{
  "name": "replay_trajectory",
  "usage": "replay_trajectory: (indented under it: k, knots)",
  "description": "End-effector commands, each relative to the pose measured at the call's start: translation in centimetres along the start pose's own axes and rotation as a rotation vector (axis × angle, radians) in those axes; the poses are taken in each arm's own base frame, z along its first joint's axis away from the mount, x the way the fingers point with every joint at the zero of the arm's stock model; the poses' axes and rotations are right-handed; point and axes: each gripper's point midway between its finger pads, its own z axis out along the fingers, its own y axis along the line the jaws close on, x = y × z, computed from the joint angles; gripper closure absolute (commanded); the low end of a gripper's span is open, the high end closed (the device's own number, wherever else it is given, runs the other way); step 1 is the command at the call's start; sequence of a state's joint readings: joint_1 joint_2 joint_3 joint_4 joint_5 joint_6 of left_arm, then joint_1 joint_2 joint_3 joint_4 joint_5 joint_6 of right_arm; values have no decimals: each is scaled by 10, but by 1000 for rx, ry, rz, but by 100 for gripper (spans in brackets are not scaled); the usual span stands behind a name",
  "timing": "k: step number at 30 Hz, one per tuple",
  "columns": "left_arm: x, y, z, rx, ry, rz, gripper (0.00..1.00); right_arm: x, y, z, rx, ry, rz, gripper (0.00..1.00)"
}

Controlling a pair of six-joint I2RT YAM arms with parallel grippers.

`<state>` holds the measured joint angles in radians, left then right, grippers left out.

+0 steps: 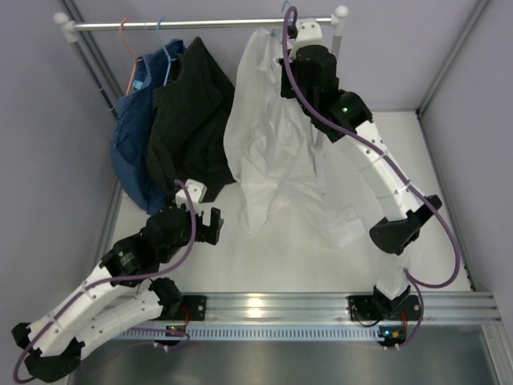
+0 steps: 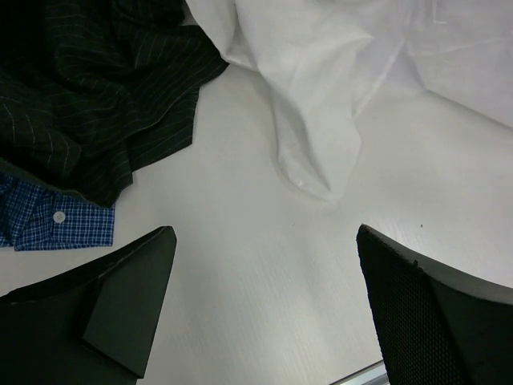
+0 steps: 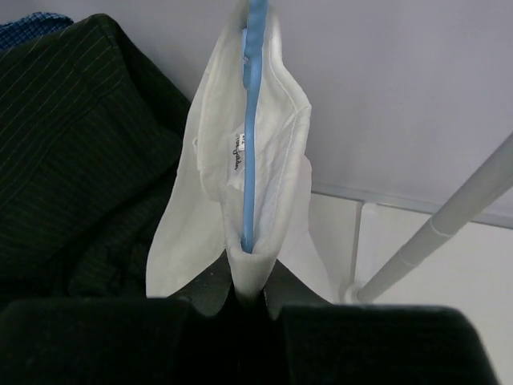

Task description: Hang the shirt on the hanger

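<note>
The white shirt [image 1: 268, 152] hangs below the rail at the back and trails onto the table. In the right wrist view its collar [image 3: 240, 184] is wrapped over the light-blue hanger [image 3: 252, 120]. My right gripper [image 3: 250, 293] is shut on the shirt's shoulder fabric with the hanger inside it, high up by the rail [image 1: 300, 36]. My left gripper [image 2: 264, 273] is open and empty, well above the bare table, just short of a white sleeve cuff [image 2: 309, 172]. It sits at the front left in the top view [image 1: 207, 224].
A black striped garment [image 1: 192, 120] and a blue checked one [image 1: 132, 144] hang at the left of the rail [image 1: 200, 24], on a pink hanger [image 1: 126, 40] and a blue hanger. A rack post [image 3: 449, 224] stands right of the right gripper. Walls enclose both sides.
</note>
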<state>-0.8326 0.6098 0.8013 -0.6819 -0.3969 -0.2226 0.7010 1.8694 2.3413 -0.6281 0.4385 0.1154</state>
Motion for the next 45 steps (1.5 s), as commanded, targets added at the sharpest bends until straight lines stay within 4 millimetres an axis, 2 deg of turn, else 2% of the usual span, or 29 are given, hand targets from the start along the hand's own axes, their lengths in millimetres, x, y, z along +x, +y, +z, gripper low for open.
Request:
replay_trajectory:
  k: [1,4,7,13,15,16,17,20,23,29,31,32,34,35,36,37,39,41,42,44,45]
  knots:
    - [-13,-8,-6,56,-65,-37,2,-27,7,15,-39,-91,36,100]
    - [-12,-7,-5,54,-61,-34,2,-15,6,33,-17,-81,28,100]
    - [-11,-8,-5,56,-56,-32,2,-10,2,43,14,-85,28,100]
    - [-12,-4,-4,39,-59,-34,2,-7,9,42,-4,-94,70,100]
    - [-12,0,-3,25,-55,-43,2,5,16,44,0,-79,67,100]
    - [-13,5,-1,9,-53,-53,2,12,11,46,54,-72,63,100]
    - [-13,7,0,2,-50,-58,2,15,16,45,70,-72,60,100]
    - [-12,18,4,-42,-36,-87,2,28,12,49,156,-61,76,98]
    - [-11,23,7,-54,-26,-101,2,29,8,46,186,-66,147,97]
    - [-12,36,10,-92,-23,-129,2,17,30,41,116,-92,207,97]
    - [-13,37,10,-87,-27,-134,2,15,31,39,114,-95,217,93]
    - [-13,37,11,-86,-26,-136,2,14,31,38,112,-95,219,91]
    - [-12,38,11,-91,-24,-136,2,17,30,36,113,-87,208,74]
    - [-12,39,12,-96,-23,-136,2,16,29,34,110,-85,204,65]
    - [-12,39,11,-97,-23,-136,2,11,27,29,108,-92,209,51]
    - [-12,39,12,-100,-25,-136,2,16,26,28,111,-81,203,48]
    - [-12,40,12,-106,-24,-140,2,6,19,16,109,-97,220,44]
    - [-11,41,13,-107,-19,-146,2,5,18,9,99,-94,218,43]
    - [-11,41,13,-101,-19,-146,2,-5,13,-1,93,-111,227,37]
    - [-11,37,16,-78,-13,-143,2,-5,9,-9,85,-105,225,23]
    - [-11,33,16,-54,-12,-138,2,-15,3,-22,78,-124,240,7]
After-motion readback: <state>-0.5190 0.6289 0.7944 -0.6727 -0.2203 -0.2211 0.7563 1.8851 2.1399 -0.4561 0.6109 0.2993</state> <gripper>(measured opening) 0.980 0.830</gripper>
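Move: My right hand is shut on the white shirt and one shoulder of its hanger. The rail it goes to is about 14 cm ahead, 5 cm above and 4 cm to the left. The dark shirt hangs roughly 25 cm to my right hand's left and 10 cm ahead, and the rack's post stands some 15 cm to its right and 13 cm ahead, both lower. From my left hand the hanging spot is about 38 cm ahead, 20 cm to the right and 28 cm up. With my right hand I carry the hanger about 5 cm down, some 4 cm forward and a little left, setting its hook over the rail. There I hold nearly still, turning slightly clockwise, then spread my fingers, let go of shirt and hanger, and ease back and right about 3 cm. My empty left hand, still open, drifts left and slightly forward. ##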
